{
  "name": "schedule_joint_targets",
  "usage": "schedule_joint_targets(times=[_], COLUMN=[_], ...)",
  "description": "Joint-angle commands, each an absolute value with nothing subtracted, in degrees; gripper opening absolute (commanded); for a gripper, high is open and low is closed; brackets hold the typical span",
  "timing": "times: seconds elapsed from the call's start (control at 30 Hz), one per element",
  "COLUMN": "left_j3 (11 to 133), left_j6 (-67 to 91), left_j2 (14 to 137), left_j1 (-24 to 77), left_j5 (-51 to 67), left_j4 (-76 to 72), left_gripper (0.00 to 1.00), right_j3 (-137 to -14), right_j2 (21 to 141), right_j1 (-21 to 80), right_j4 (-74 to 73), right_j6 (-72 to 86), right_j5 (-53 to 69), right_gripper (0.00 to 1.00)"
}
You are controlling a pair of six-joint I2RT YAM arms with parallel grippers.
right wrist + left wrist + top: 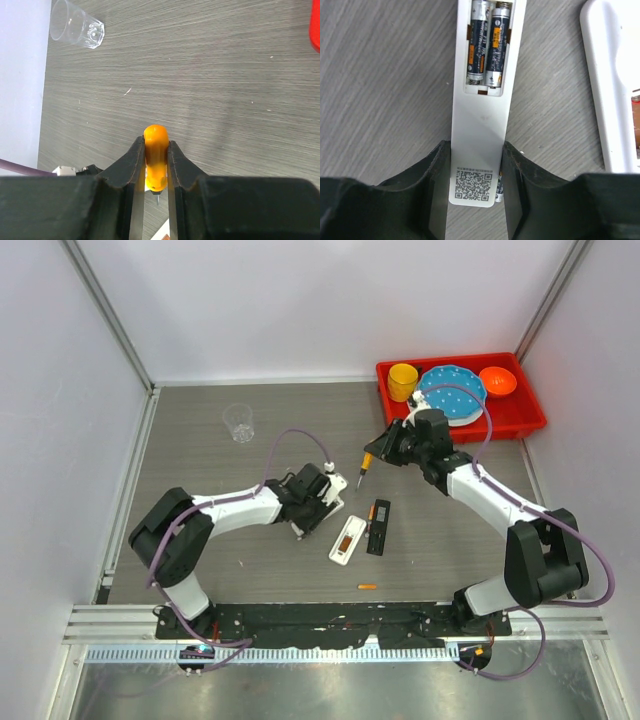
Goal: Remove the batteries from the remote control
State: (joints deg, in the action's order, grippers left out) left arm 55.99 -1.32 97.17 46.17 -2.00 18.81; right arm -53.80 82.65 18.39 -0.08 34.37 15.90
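My left gripper (322, 502) (476, 148) is shut on the near end of a white remote (481, 120) that lies on the table. Its open compartment holds two dark grey batteries (488, 42) side by side. A second white remote (347, 538) (610, 85) lies just right of it, its open bay showing orange. One orange battery (368, 586) lies loose near the table's front edge. My right gripper (380, 452) (156, 143) is shut on the orange-handled pointed tool (366, 466) (156, 155) and holds it above the table, tip down, just beyond the remotes.
A black remote or cover (378, 527) lies right of the second white remote. A clear glass (239, 422) (75, 30) stands at the back left. A red tray (530, 418) at the back right holds a yellow cup, a blue plate and an orange bowl.
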Motion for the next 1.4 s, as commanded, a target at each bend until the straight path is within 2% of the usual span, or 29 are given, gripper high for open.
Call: schedule_joint_targets(times=[0.0, 0.13, 0.4, 0.43, 0.47, 0.5, 0.6, 0.7, 0.83, 0.9, 1.13, 1.37], left_j3=[57.56, 61.17, 65.13, 64.95, 64.78, 64.51, 62.94, 62.49, 65.29, 64.95, 50.56, 48.87], left_j6=[0.70, 0.97, 0.88, 0.97, 1.05, 1.32, 3.16, 5.62, 9.14, 10.10, 22.67, 21.27], left_j2=[95.10, 95.62, 90.55, 89.57, 88.43, 86.16, 82.54, 79.11, 77.18, 75.77, 66.71, 71.97], left_j1=[47.46, 47.46, 47.46, 47.37, 47.46, 47.46, 47.37, 46.50, 43.34, 40.44, 30.07, 28.39], left_j5=[-3.60, -4.92, -14.48, -15.72, -17.04, -18.36, -24.16, -24.62, -16.72, -5.14, 17.12, 30.32], left_j4=[23.81, 24.17, 20.92, 19.18, 18.12, 17.06, 11.18, 7.91, 10.10, 9.67, -11.15, -3.35], left_gripper=[0.45, 0.51, 0.55, 0.61, 0.62, 0.68, 0.99, 1.00, 1.00, 1.00, 1.00, 0.96], right_j3=[-56.78, -55.72, -56.15, -56.86, -58.00, -58.44, -59.32, -59.76, -59.33, -59.24, -59.33, -59.32], right_j2=[82.79, 81.65, 81.46, 82.00, 82.35, 82.53, 82.18, 81.91, 81.48, 81.56, 83.49, 85.34], right_j1=[19.25, 19.25, 18.55, 17.76, 17.41, 16.79, 14.68, 12.92, 11.87, 11.78, 11.87, 12.92], right_j4=[1.67, 1.23, 1.41, 1.15, 0.71, 0.70, 0.88, 1.32, 2.72, 3.07, 4.39, 5.80], right_j6=[34.98, 34.89, 31.39, 30.94, 30.50, 30.06, 29.80, 29.79, 30.67, 30.67, 31.46, 32.26], right_j5=[13.71, 13.01, 13.26, 14.05, 14.76, 16.16, 17.48, 19.24, 20.04, 20.04, 21.09, 22.06], right_gripper=[0.01, 0.01, 0.01, 0.01, 0.01, 0.01, 0.01, 0.01, 0.01, 0.01, 0.01, 0.01])
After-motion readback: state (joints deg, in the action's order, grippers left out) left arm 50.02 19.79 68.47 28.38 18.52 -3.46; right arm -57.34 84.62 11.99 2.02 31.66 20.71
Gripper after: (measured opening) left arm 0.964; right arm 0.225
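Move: My left fingers still pinch the narrow white remote near its near end; its middle is about 3 cm right and 2 cm ahead, at finger height. A loose battery lies some 4 cm behind those fingers, level sideways. The wide white remote is roughly 10 cm right and 5 cm back, the black remote 17 cm right and 1 cm back. From my right hand, the narrow remote lies about 15 cm left, 11 cm back and 15 cm below. I open my left fingers to let go of the narrow white remote, ease back a touch, then lift quickly away from it, about 22 cm up and some 5 cm forward. As I rise I open wide and roll the wrist about 50 degrees, left side down, so the fingers swing to point right. My right hand keeps the screwdriver and draws right, forward and slightly up, away from the remotes. ##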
